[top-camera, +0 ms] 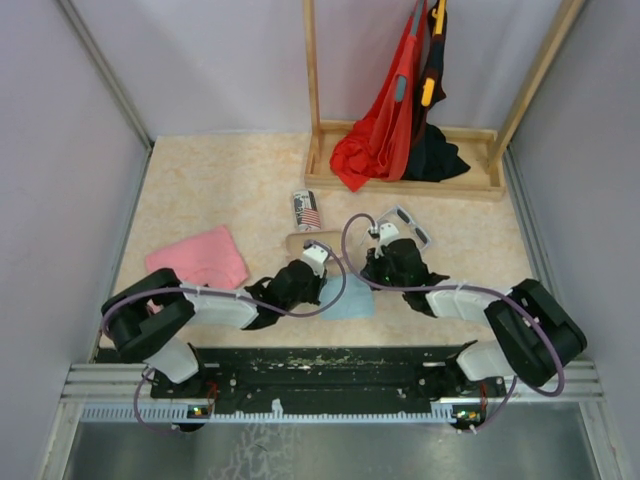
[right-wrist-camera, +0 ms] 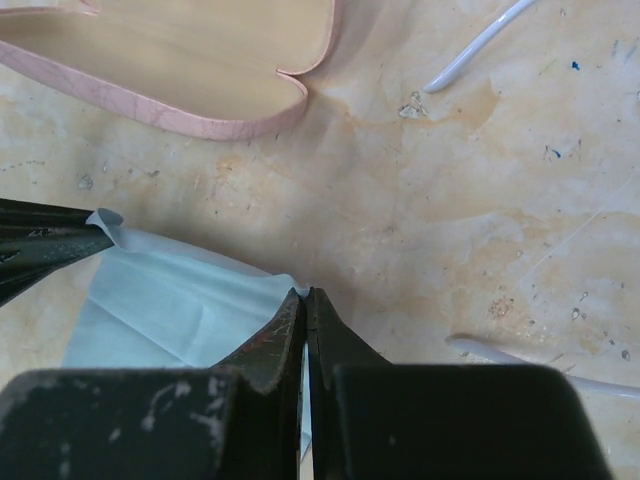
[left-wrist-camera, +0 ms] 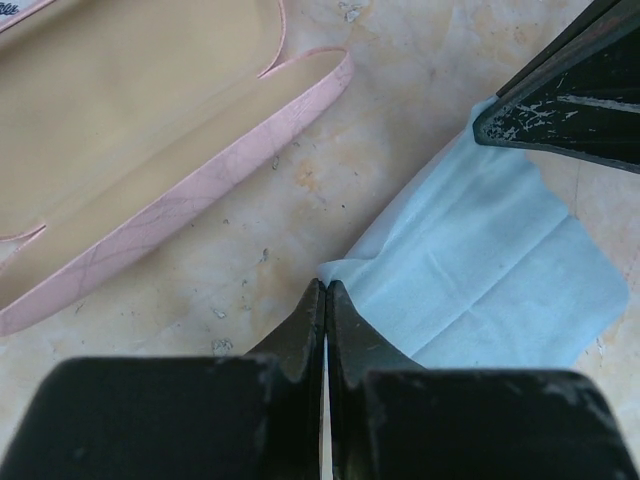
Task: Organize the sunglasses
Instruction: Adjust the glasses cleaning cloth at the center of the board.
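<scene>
One pair of sunglasses [top-camera: 408, 226], white-framed with dark lenses, lies on the table just beyond my right wrist. Its white temple arms [right-wrist-camera: 480, 45] show at the right edge of the right wrist view. A light-blue cloth [top-camera: 350, 298] lies between my two arms. My left gripper [left-wrist-camera: 326, 287] is shut on one corner of the cloth [left-wrist-camera: 480, 270]. My right gripper [right-wrist-camera: 306, 293] is shut on another corner of that cloth [right-wrist-camera: 170, 300]. Each wrist view shows the other gripper's dark fingers [left-wrist-camera: 570, 100] at the cloth's far edge.
An open pink glasses case [top-camera: 300, 243] lies just behind the cloth, close to both grippers. A flag-printed case [top-camera: 306, 210] stands behind it. A pink cloth [top-camera: 200, 257] lies at the left. A wooden rack [top-camera: 400, 180] with red and black fabric stands at the back.
</scene>
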{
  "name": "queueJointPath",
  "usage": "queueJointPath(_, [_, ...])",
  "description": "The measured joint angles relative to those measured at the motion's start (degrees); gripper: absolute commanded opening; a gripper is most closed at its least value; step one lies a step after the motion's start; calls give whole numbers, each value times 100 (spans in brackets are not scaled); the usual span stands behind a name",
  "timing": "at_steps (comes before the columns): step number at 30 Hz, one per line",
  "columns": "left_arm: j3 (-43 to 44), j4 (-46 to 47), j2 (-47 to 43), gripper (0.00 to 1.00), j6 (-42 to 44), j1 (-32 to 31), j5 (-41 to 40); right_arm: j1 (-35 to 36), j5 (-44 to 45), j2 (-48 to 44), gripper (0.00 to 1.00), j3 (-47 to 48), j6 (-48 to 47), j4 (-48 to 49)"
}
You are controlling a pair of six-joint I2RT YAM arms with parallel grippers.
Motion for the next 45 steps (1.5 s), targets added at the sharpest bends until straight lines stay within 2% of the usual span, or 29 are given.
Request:
queueJointPath(16, [-610, 605, -352, 1, 28, -2, 645, 2, -402, -824, 0, -688, 140, 101])
queueJointPath(22, [-780, 656, -505, 11, -11, 0, 748, 0, -496, -931, 20, -765, 247, 181])
queueJointPath(33, [-1045, 688, -734, 20, -155, -7, 1143, -11, -682, -1309, 20, -1078, 461, 251])
queueJointPath(37, [-1143, 708, -734, 32, -236, -55, 1237, -11, -758, -1469, 22, -1080, 570, 219])
queueJointPath(39, [-1207, 730, -737, 35, -291, -85, 1252, -11, -745, -1609, 23, -1082, 654, 175])
queueJointPath(41, [-1266, 730, -758, 35, -330, -109, 1261, -11, -654, -1766, 24, -1082, 769, 74])
queueJointPath(45, [-1349, 732, -870, 25, -404, -142, 1272, -13, -247, -1867, 25, -1032, 1016, -402])
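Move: Both grippers are shut on the far edge of the glasses cleaning cloth, one at each far corner. The cloth's middle is about 5 cm back and 7 cm right of the left hand, and about 6 cm back and 7 cm left of the right, roughly 1 cm lower. The open case lies some 12 cm ahead of the left hand and 1 cm left; the white sunglasses are about 14 cm ahead and 9 cm right of the right hand. Back towards the robot, staying low, both hands draw the pinched far corners over the rest of the cloth, away from the open case: the left about 6.5 cm, turning some 10 degrees clockwise, the right about 4.5 cm. Roughly midway both grippers start to open partly and let go; the right then rises 2 cm and starts down again, while the left keeps easing back and dips slightly. ##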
